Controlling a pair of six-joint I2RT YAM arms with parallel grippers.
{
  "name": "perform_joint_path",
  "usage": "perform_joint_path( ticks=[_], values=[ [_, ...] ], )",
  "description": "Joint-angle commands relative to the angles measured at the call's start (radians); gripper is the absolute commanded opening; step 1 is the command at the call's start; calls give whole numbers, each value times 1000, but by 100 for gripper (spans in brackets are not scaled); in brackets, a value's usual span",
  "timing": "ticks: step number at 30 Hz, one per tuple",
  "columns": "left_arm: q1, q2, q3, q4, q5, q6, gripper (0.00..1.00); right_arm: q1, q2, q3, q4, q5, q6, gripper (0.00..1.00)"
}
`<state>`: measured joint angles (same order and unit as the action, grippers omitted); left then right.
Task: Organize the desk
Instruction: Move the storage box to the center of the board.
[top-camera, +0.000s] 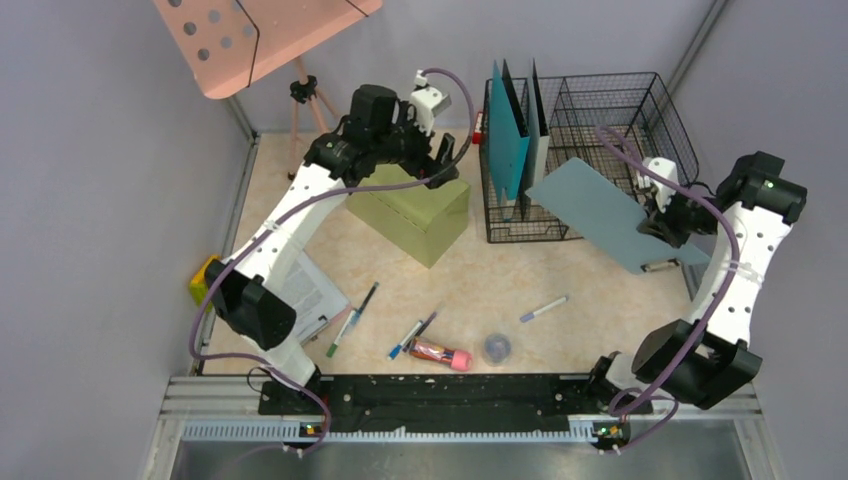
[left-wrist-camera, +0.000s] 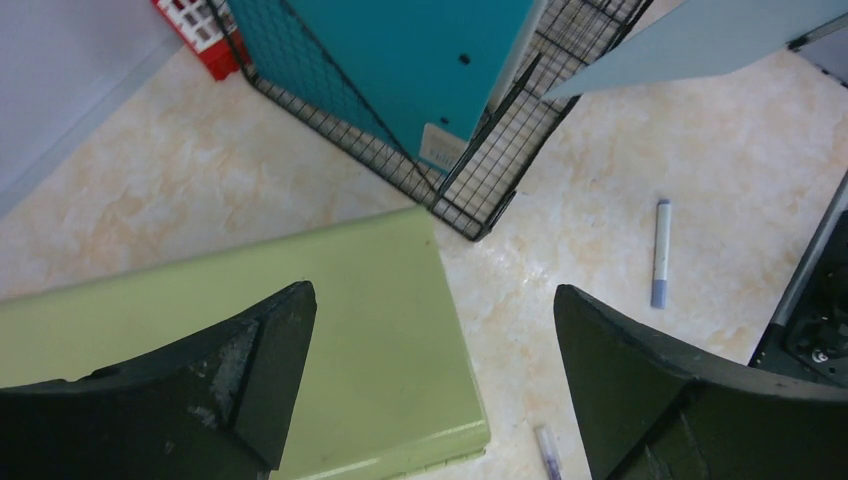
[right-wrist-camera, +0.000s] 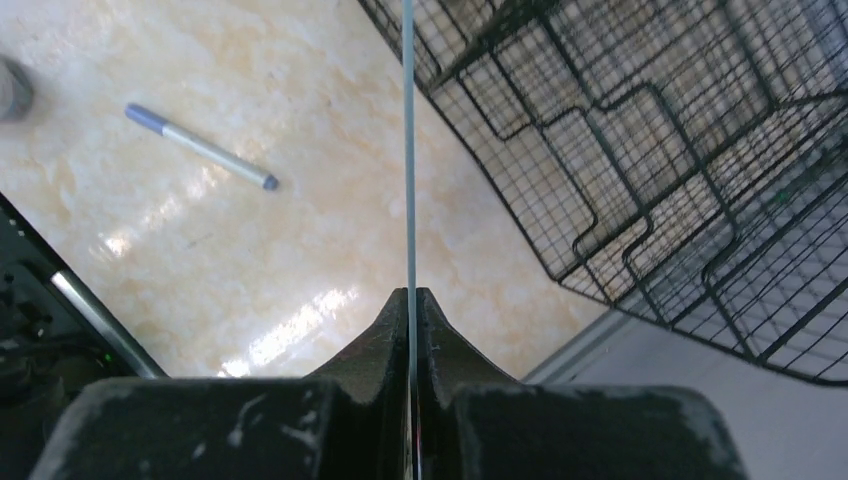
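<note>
The desk (top-camera: 500, 280) is a beige marble-patterned top. An olive-green box (top-camera: 415, 215) sits at its back middle. My left gripper (top-camera: 443, 162) hangs open over the box's right end; in the left wrist view its fingers (left-wrist-camera: 432, 291) spread wide above the box corner (left-wrist-camera: 350, 330), holding nothing. My right gripper (top-camera: 655, 218) is shut on a thin grey-blue clipboard (top-camera: 600, 210), held tilted in the air in front of the wire rack (top-camera: 600, 120). In the right wrist view the clipboard's edge (right-wrist-camera: 408, 150) runs straight up from the shut fingers (right-wrist-camera: 411, 292).
The rack holds upright teal folders (top-camera: 508, 130). A blue-capped pen (top-camera: 543, 308) lies on the desk's right; more pens (top-camera: 350, 320) (top-camera: 412, 335), a pink-red tube (top-camera: 440, 352) and a small round object (top-camera: 497, 347) lie at the front. Papers (top-camera: 310, 290) lie left. A tripod (top-camera: 300, 95) stands behind.
</note>
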<state>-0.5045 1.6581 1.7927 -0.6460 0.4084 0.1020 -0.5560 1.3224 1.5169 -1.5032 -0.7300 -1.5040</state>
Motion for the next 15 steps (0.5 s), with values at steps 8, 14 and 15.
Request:
perform_joint_path(
  ticks=[8, 14, 15],
  values=[
    [-88, 67, 128, 127, 231, 89, 97, 241, -45, 90, -5, -203, 218, 0],
    [-107, 58, 105, 127, 349, 159, 99, 340, -31, 108, -5, -272, 303, 0],
    [-108, 58, 101, 116, 378, 166, 99, 348, -30, 111, -5, -283, 313, 0]
  ],
)
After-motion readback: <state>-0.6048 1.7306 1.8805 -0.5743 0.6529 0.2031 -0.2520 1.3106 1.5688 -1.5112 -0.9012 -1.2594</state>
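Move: The right hand holds the light-blue clipboard near its clip end; the open left hand's fingers, where it is being taken, are about 38 cm to its left, 13 cm farther out and some 6 cm higher. From the left hand the clipboard's middle is roughly 32 cm right, 10 cm back and 6 cm below. The teal folder stands about 13 cm right of the left hand, 7 cm ahead and 16 cm below; the green box is about 9 cm left, 6 cm back and 23 cm below. The right hand keeps its shut grip on the clipboard and carries it about 11 cm left, rising some 3 cm, across the front of the wire basket towards the left hand while turning it a little counter-clockwise. To meet the clipboard's free corner, the left hand goes about 7 cm right, then also draws back some 4 cm and rises slightly, swinging about 20 degrees clockwise with fingers still wide open. ##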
